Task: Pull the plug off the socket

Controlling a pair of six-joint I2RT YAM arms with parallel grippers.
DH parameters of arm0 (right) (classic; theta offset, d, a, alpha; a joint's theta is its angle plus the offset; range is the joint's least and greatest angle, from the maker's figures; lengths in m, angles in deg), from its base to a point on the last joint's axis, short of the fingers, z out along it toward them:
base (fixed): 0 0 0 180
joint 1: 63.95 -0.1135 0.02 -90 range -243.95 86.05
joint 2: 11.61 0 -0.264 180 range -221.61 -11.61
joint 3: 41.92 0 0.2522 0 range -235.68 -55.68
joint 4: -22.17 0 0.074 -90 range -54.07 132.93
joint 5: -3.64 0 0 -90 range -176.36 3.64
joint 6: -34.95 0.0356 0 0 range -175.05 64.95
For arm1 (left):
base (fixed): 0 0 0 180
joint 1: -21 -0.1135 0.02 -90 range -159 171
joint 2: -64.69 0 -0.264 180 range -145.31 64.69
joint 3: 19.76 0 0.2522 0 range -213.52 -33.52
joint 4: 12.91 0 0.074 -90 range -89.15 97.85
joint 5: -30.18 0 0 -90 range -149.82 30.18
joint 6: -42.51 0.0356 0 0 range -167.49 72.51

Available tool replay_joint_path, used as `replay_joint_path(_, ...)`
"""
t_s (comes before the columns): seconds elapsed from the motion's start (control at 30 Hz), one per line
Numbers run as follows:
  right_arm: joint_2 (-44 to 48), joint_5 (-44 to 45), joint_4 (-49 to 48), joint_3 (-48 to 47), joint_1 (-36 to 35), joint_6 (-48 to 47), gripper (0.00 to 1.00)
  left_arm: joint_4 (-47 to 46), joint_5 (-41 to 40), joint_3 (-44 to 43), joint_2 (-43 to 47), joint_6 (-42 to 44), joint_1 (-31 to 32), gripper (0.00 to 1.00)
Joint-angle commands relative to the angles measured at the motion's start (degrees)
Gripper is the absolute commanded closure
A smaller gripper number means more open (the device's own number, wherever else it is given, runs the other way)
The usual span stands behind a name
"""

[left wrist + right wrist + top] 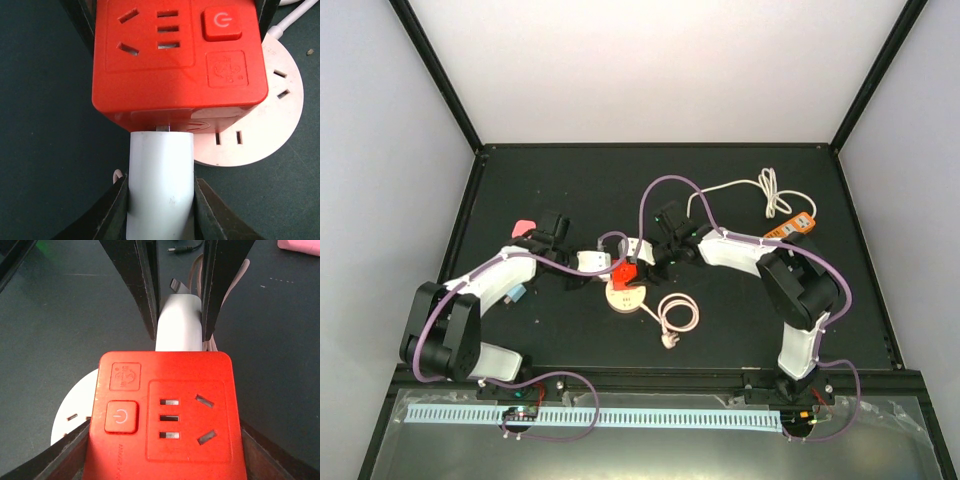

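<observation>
The red cube socket [625, 270] lies in the middle of the table, partly over a round pale socket disc [625, 297]. The white plug [161, 180] sticks out of the socket's [177, 60] side, and a sliver of metal prong shows at the joint. My left gripper [160, 200] is shut on the plug, one dark finger [112, 210] pressed on each flank. My right gripper [165, 440] is shut on the red socket [165, 415], with its fingers [70, 455] against both sides. In the right wrist view the plug [179, 330] sits beyond the socket.
An orange power strip [790, 227] with a white cable [760, 190] lies at the back right. A coiled pink cable [678, 315] rests near the front centre. A pink object [524, 228] sits at the left, beside my left arm.
</observation>
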State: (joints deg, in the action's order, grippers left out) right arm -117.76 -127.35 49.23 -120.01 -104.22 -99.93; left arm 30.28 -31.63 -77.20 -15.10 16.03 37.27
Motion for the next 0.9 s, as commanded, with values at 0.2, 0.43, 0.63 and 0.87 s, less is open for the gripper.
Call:
replay_joint_path(0.2, -2.3, 4.4, 9.9, -0.9, 2.1, 0.5, 0.97, 3.5, -9.2, 0.4, 1.6, 2.6, -5.7, 0.98)
replay_joint_path(0.43, -2.4, 4.1, 10.4, -1.1, 2.1, 0.3, 0.97, 5.5, -7.1, -0.9, 2.8, 2.8, -6.2, 0.98)
replay_joint_path(0.63, -2.3, 3.8, 10.7, -1.0, 2.1, 0.2, 0.96, 10.1, -3.2, -3.7, 6.0, 0.7, -6.3, 0.98)
replay_joint_path(0.87, -2.2, 3.5, 11.1, -1.1, 2.0, 0.1, 0.92, 15.1, -1.3, -11.1, 8.0, -5.4, -9.4, 0.95)
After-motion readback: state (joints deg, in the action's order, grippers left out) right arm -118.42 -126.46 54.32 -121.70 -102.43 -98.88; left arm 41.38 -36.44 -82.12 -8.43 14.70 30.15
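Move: The left hand grips the white plug, its prongs still mostly in the side of the red cube socket, whose middle is about 7 cm to that hand's right, 1 cm back and a touch higher. The round socket sits under the cube, 7 cm right, 5 cm back and some 5 cm below the left hand; a blue adapter lies about 16 cm left and 4 cm back. From the right hand, which holds the cube, the plug is about 7 cm left and 1 cm forward. Prongs slide out of the red cube's side as the left hand, keeping its grip on the white plug, pulls left and slightly down about 5 cm in a quick tug, rolling under 10 degrees, then halts and lifts about 5 cm. The right hand keeps hold of the cube, gives about 1.5 cm to the right as the two part, then stays still. ##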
